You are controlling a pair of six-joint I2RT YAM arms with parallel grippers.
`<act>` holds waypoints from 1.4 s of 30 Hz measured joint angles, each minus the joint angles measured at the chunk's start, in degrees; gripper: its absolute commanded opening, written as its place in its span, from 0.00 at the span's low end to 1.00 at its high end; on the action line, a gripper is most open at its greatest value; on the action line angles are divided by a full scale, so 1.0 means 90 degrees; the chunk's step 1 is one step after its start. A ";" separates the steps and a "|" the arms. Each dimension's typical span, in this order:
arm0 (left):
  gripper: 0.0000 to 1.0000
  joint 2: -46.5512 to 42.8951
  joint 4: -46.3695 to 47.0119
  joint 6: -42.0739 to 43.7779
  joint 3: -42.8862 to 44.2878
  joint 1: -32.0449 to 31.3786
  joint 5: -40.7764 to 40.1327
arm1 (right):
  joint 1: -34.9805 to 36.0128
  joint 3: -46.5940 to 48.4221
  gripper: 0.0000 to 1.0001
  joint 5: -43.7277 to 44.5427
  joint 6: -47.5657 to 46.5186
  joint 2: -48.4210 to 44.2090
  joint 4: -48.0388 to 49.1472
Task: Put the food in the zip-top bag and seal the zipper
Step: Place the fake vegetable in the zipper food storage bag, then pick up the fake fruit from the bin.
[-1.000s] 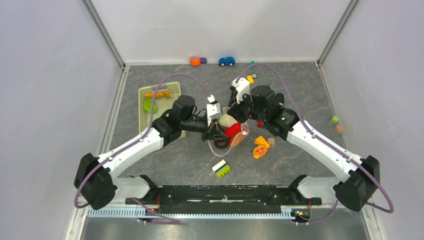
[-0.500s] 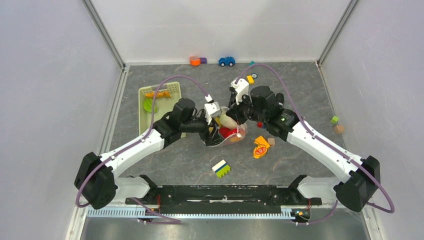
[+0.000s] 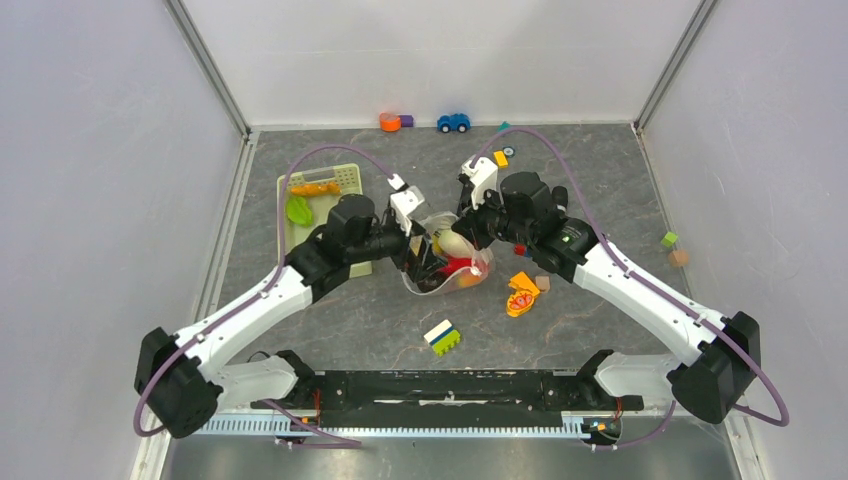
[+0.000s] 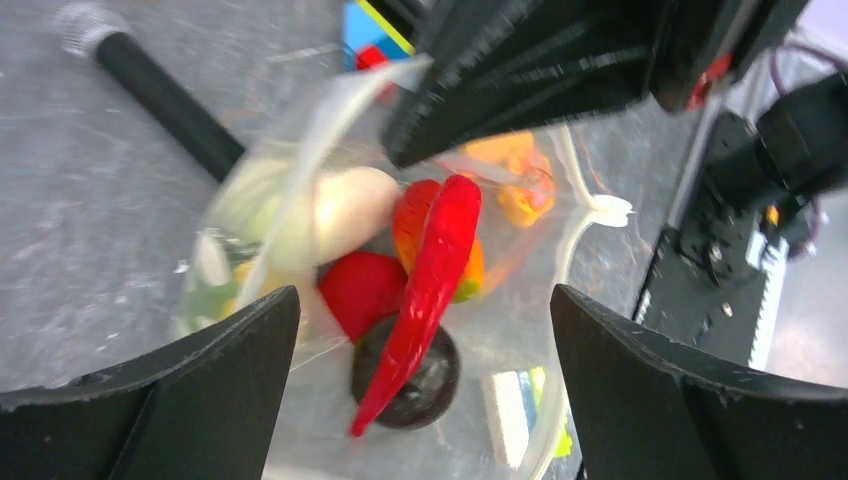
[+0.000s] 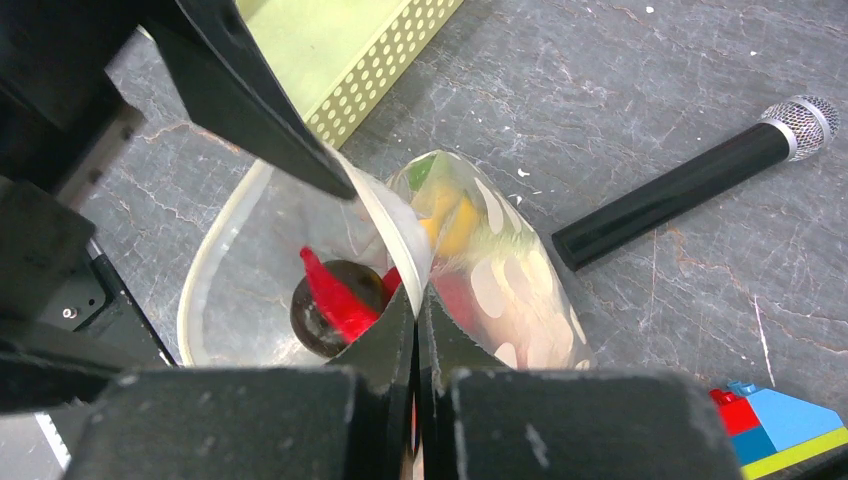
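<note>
The clear dotted zip-top bag (image 3: 447, 272) stands open-mouthed at the table's middle. My right gripper (image 5: 417, 295) is shut on its rim, pinching the whitish zipper (image 5: 215, 250) strip. My left gripper (image 4: 422, 300) hangs open over the bag's mouth, holding nothing. Inside the bag lie a red chili (image 4: 430, 280), a dark purple piece (image 4: 425, 385), a red piece (image 4: 355, 290) and a white piece (image 4: 340, 210). An orange carrot (image 3: 316, 188) and a green piece (image 3: 298, 211) rest in the pale green basket (image 3: 283, 232).
A black microphone (image 5: 690, 190) lies just behind the bag. The orange-and-red lumpy toy (image 3: 522, 294) and a striped block (image 3: 442, 337) sit near it. A blue toy car (image 3: 453, 122) stands at the back wall, small blocks (image 3: 673, 247) far right.
My left gripper opened and let go of the bag's rim. The left arm shifted a little. The right gripper kept its hold.
</note>
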 measured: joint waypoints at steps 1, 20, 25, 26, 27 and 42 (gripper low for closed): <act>1.00 -0.0136 0.0007 -0.0102 0.0012 0.0002 -0.0231 | 0.0000 0.0000 0.00 0.0000 0.0000 0.0000 -0.0002; 1.00 0.0075 -0.0289 -0.2509 0.0267 0.3140 -0.4019 | 0.0000 -0.0002 0.00 0.0005 -0.0002 -0.0002 0.0000; 1.00 0.1081 0.0049 -0.2885 -0.0119 0.3842 -0.4194 | 0.0000 -0.0002 0.00 0.0036 -0.0005 -0.0007 0.0000; 1.00 0.1246 0.0095 -0.2917 -0.0155 0.3925 -0.4189 | 0.0000 -0.0002 0.00 0.0039 -0.0005 -0.0007 0.0000; 1.00 0.1435 0.0129 -0.2943 -0.0180 0.4014 -0.4184 | 0.0000 -0.0002 0.00 0.0041 -0.0007 -0.0007 0.0000; 1.00 0.2674 0.0656 -0.3050 -0.0124 0.4313 -0.4979 | 0.0000 -0.0002 0.00 0.0095 -0.0022 -0.0007 0.0000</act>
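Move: The green pepper in the basket lies about 21 cm ahead of the empty left hand, some 33 cm to its left and 19 cm below. The orange lumpy piece stands about 5 cm beyond the pepper and 5 cm to the pepper's right; the bag is about 6 cm ahead of the left hand, 5 cm to its right and 16 cm lower. From the right hand, the pepper is roughly 17 cm ahead, 39 cm left and 21 cm down. The left arm, its fingers already wide open and empty, pulls away from the bag, rising about 5 cm while heading forward and left, then sweeps left to the basket for some 32 cm in all while its wrist turns about 90 degrees counter-clockwise. Over the basket it sinks some 20 cm from its high point, tips its fingers down and eases to a near stop close to the green pepper without closing, while the right hand stays put and keeps pinching the bag's rim. ##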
